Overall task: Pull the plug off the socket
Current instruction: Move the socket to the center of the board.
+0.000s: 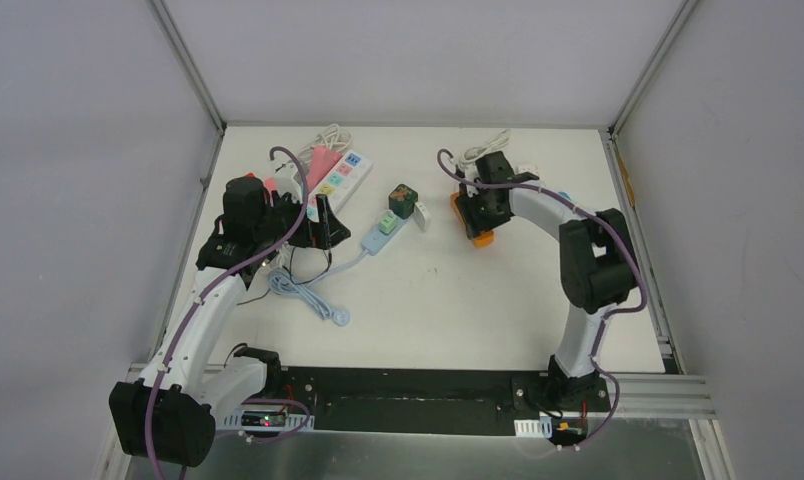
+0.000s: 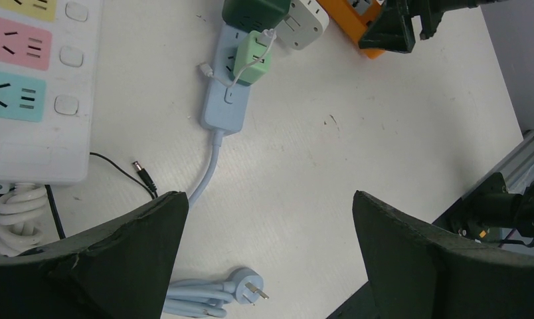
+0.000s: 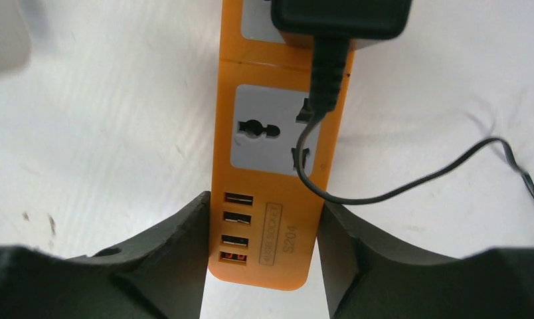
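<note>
An orange power strip (image 3: 277, 72) with USB ports lies on the white table. A black plug (image 3: 341, 16) sits in its far socket, and the plug's thin black cable (image 3: 410, 183) trails right. My right gripper (image 3: 261, 232) is shut on the strip's near end, with a finger pressed on each side. In the top view this gripper (image 1: 478, 215) covers most of the strip (image 1: 483, 238). My left gripper (image 1: 323, 228) is open and empty above bare table (image 2: 267, 199), well left of the orange strip (image 2: 357, 16).
A light blue power strip (image 2: 228, 100) holds a pale green plug (image 2: 254, 56) and a dark green adapter (image 2: 254, 10), with a white adapter (image 2: 304, 23) beside it. Its coiled cord ends in a blue plug (image 2: 248, 286). A white multi-colour strip (image 2: 32, 86) lies left, near a black barrel jack (image 2: 143, 171).
</note>
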### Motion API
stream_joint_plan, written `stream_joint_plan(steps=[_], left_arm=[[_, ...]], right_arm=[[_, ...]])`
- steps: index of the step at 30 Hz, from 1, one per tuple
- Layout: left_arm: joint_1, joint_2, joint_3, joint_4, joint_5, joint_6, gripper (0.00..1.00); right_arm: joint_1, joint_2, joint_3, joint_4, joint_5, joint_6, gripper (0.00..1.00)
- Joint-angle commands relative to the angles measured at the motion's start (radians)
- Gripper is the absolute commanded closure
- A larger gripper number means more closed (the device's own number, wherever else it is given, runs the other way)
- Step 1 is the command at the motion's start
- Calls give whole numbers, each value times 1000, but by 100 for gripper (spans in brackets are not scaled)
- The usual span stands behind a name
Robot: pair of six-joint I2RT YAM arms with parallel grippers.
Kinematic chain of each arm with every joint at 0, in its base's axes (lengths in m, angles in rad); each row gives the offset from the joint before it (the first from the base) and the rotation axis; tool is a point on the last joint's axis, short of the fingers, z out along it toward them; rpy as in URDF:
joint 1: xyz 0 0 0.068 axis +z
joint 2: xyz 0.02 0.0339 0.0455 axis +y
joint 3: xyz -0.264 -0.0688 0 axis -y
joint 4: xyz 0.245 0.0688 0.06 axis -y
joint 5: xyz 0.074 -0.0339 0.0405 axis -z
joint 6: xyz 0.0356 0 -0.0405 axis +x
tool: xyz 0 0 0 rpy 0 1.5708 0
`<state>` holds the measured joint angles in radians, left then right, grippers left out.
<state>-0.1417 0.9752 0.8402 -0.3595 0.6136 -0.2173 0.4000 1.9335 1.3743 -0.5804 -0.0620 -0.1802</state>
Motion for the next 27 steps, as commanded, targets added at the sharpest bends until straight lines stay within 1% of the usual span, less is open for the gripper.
stream_joint_plan(steps=[1,4,7,12,14,18,23,27], left_arm=[[13,-13,2,48,55,-8,1],[12,-16,-11,90,109,-21,1],[5,-26,-41,167,169,-44,1],[-74,-75,-101,276,205,-31,1],[-138,-105,-122,306,209,5,1],[-304,-156,-157,335,185,93,1],[-478,-178,-182,370,68,132,1],[-677,-142,-238,505,-77,199,1]], right_arm=[[-33,-176,-101,-22,-103,-176,100],[-68,-251,-170,-91,-223,-301,100],[-99,-309,-220,-166,-317,-422,100],[-113,-366,-292,-323,-413,-671,100],[-113,-392,-333,-352,-425,-745,100],[-110,-459,-407,-400,-442,-873,100],[-97,-544,-529,-425,-438,-1070,97],[-85,-580,-596,-427,-445,-1213,87]])
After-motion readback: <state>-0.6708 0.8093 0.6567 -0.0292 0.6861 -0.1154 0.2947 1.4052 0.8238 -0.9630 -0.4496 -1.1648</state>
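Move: The orange socket is already pinched in the right hand by its USB end, its middle some 4 cm ahead and 3 cm left; its place at the board's near middle lies about 18 cm back, 1 cm right. From this hand, the white plug is about 15 cm left, 4 cm ahead, and the coiled white cable 21 cm straight ahead. From the left hand, the orange socket is roughly 32 cm right, 2 cm ahead, 20 cm below. The orange socket, still pinched by its USB end, is carried back about 20 cm and some 7 cm right by the right hand to the board's near middle, in a low arc a couple of centimetres up and down again, turning about 50 degrees counter-clockwise. Meanwhile the open, empty left hand swings back and right about 12 cm each way, turning some 35 degrees clockwise and tipping higher as it nears the socket. ##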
